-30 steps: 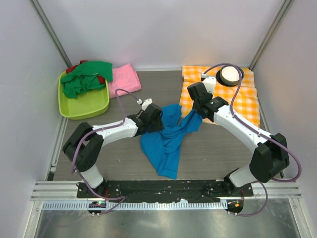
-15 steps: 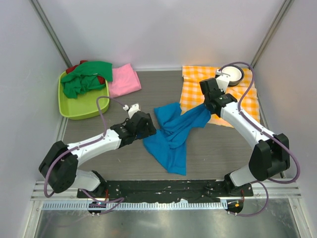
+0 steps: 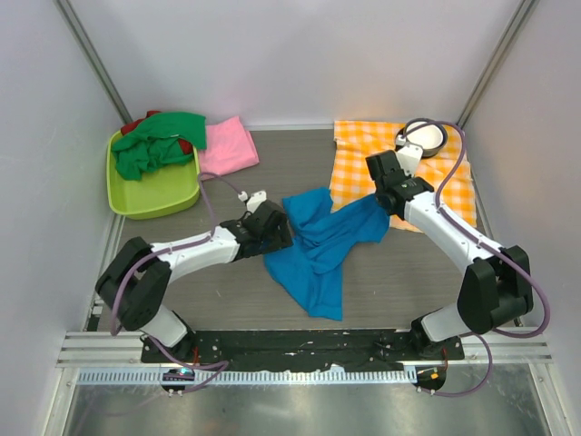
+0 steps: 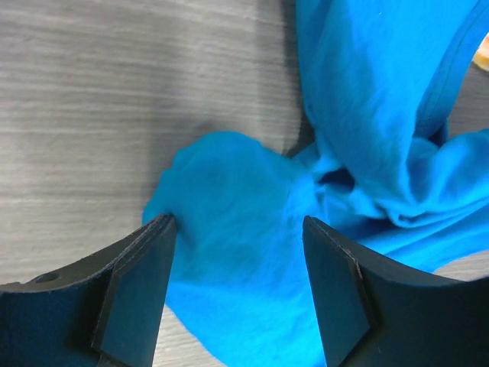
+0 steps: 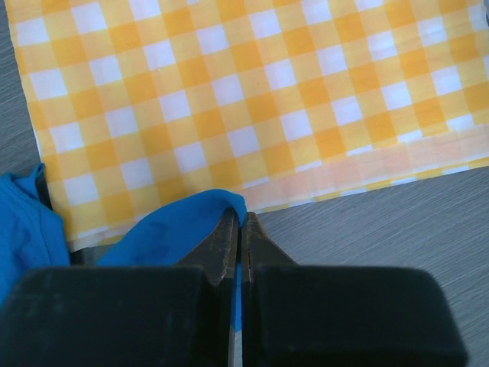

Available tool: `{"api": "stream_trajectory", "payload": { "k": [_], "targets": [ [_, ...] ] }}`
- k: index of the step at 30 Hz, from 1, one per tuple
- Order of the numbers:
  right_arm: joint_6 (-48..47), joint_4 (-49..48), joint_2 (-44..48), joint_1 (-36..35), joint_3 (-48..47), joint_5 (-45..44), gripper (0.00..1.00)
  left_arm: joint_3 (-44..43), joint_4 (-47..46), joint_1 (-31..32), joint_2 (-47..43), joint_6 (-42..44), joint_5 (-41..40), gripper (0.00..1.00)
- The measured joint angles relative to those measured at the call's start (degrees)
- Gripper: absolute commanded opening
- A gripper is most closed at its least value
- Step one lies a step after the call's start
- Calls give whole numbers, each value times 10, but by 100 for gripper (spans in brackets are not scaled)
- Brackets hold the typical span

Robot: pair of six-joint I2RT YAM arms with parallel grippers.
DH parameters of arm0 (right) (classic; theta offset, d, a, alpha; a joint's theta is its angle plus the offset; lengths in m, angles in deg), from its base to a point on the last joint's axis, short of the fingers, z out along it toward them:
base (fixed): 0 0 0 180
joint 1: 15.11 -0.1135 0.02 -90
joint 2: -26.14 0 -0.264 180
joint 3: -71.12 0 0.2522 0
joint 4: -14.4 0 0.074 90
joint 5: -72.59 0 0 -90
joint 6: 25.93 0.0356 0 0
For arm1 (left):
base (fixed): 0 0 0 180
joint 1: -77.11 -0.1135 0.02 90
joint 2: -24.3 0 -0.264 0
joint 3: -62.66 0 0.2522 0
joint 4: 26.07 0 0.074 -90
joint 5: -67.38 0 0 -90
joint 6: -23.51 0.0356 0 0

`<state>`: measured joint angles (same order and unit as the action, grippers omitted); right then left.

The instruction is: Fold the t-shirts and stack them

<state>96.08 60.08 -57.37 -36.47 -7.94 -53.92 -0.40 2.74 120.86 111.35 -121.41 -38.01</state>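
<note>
A bright blue t-shirt (image 3: pixel 318 250) lies crumpled in the middle of the table. My left gripper (image 3: pixel 277 232) stands open at its left edge, with a bunch of blue cloth (image 4: pixel 229 229) between the fingers (image 4: pixel 141 287). My right gripper (image 3: pixel 386 209) is shut on the shirt's right end (image 5: pixel 179 222) and holds it at the near edge of the checked cloth (image 5: pixel 244 92). A pink t-shirt (image 3: pixel 227 145) lies folded at the back left. A green t-shirt (image 3: pixel 154 145) is heaped in the bin over a red t-shirt (image 3: pixel 132 124).
A lime-green bin (image 3: pixel 154 195) stands at the back left. The orange-and-white checked cloth (image 3: pixel 436 186) covers the back right, with a round white bowl (image 3: pixel 425 136) on its far edge. Metal frame posts rise at both back corners.
The left gripper has opened wider, drawn back to the left and come in again at the shirt's left edge. The right gripper has pulled the shirt's end to the right.
</note>
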Motion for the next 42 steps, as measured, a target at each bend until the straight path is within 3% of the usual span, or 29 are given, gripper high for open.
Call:
{"api": "stream_trajectory", "payload": {
  "k": [3,6,7,9,18,22,27,30,36,40,41,42],
  "targets": [
    [0,-2,5,0,3,0,1,-42,4,0,37,11,-1,68],
    [0,-2,7,0,4,0,1,-70,5,0,58,18,-1,52],
    [0,-3,7,0,4,1,1,-76,4,0,62,22,-1,42],
    [0,-3,7,0,7,1,1,-77,5,0,66,27,-1,35],
    [0,-7,7,0,13,9,1,-75,7,0,83,32,-2,37],
    [0,-7,7,0,14,11,1,-74,7,0,103,35,0,0],
    [0,-7,14,0,16,13,1,-52,-6,0,97,35,0,0],
    [0,-7,22,0,17,12,1,0,-15,0,42,23,0,0],
    [0,-6,29,0,23,6,1,140,17,0,-250,-23,-19,0],
    [3,-6,29,0,24,-1,1,203,64,0,-386,-64,-32,0],
    [5,-6,29,0,26,-3,1,220,80,0,-412,-75,-34,1],
    [8,-5,29,0,27,-5,1,235,98,1,-437,-83,-36,9]
  ]
}}
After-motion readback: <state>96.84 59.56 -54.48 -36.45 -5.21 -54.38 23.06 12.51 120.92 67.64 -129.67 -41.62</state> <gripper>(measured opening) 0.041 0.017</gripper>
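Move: The blue t-shirt's loose left edge lies almost under the open left fingers, about 2 cm ahead, 2 cm to their right and 3 cm below. From that hand, the folded pink t-shirt is some 21 cm ahead and 12 cm left, the green basket about 15 ahead and 28 left, the yellow checked cloth's middle roughly 16 ahead and 27 right. From the right hand that edge is about 20 cm left, 9 back and 12 lower. The blue t-shirt's left edge is pinched by the left hand, which eases about 3 cm forward and right, half closes, sinks some 3 cm and shuts on it. The hand then draws it back and to the left, about 15 cm, rising about 8 cm before dipping slightly. The right hand stays nearly in place, still gripping the shirt's far right end above the table. ##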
